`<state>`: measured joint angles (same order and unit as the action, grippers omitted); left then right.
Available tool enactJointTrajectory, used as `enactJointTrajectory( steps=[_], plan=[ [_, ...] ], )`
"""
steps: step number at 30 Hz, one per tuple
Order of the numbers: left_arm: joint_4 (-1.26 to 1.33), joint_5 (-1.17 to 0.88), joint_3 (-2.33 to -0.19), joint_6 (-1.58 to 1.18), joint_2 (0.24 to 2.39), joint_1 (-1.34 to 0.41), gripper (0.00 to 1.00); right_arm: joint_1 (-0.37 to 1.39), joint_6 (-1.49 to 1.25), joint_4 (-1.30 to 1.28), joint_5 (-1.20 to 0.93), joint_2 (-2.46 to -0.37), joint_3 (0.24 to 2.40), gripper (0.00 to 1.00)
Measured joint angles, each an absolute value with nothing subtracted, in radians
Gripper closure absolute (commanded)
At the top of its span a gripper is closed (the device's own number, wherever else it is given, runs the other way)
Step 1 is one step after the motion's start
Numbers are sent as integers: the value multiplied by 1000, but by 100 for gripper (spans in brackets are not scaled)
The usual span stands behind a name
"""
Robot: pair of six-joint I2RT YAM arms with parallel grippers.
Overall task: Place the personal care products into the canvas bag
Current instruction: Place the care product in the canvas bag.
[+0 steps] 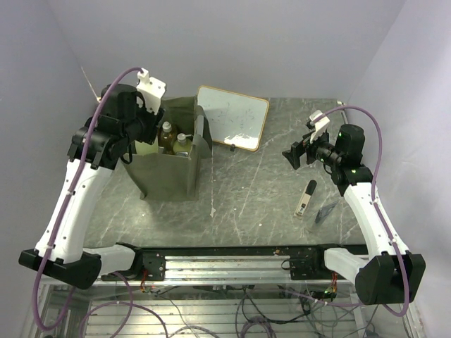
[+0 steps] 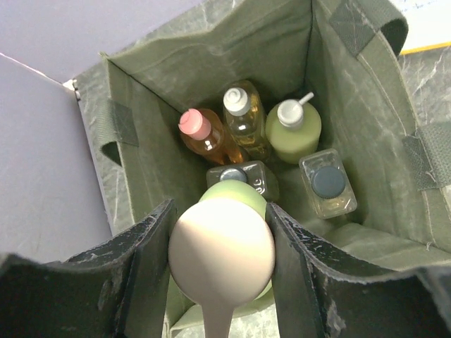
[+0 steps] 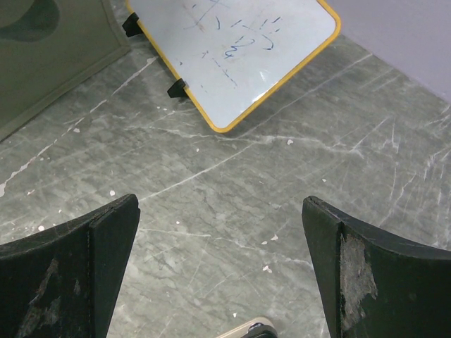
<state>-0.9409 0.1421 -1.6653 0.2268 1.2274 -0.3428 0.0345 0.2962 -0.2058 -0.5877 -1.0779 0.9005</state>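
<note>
My left gripper [image 2: 220, 211] is shut on a green bottle [image 2: 232, 193] with a pale pink cap [image 2: 220, 250], held just above the open mouth of the olive canvas bag [image 2: 211, 49]. Standing inside the bag are an orange bottle with a pink cap [image 2: 204, 134], an amber bottle with a white cap, a yellow-green pump bottle [image 2: 292, 130] and two clear bottles with black caps [image 2: 328, 183]. From above, the bag [image 1: 165, 172] stands at the left, with the left gripper [image 1: 148, 130] over its left rim. My right gripper [image 1: 299, 151] hangs open over bare table.
A yellow-framed whiteboard [image 1: 232, 117] lies flat behind the bag, also in the right wrist view [image 3: 232, 49]. A marker [image 1: 305, 199] and a small dark item [image 1: 325, 211] lie under the right arm. The grey marble table [image 1: 239, 183] ends at walls behind and at both sides.
</note>
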Motion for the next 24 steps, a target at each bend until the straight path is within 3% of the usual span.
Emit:
enactJointTrajectory(
  steps=[24],
  plan=[
    [-986, 121, -1530, 230, 1299, -338, 93, 35, 298, -205, -588, -1078, 897, 0]
  ],
)
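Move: Beneath the left hand, which already grips the green bottle by its peach pump cap, the canvas bag's middle lies about 3 cm ahead, 4 cm right and 22 cm down. Inside, some 26 cm below the hand, stand the white-capped bottle 9 cm ahead and 3 right, the green pump bottle 6 ahead and 8 right, and a clear bottle 4 ahead and 1 right. From the right hand the bag is roughly 40 cm left, 1 ahead, 11 lower. Sinking almost straight down by about 8 cm, the left hand lowers the peach-capped bottle deeper into the front-left part of the bag, on the near side of the bottles already there. The fingers tip some 15 degrees further downward on the way and keep their hold on the pump cap. ##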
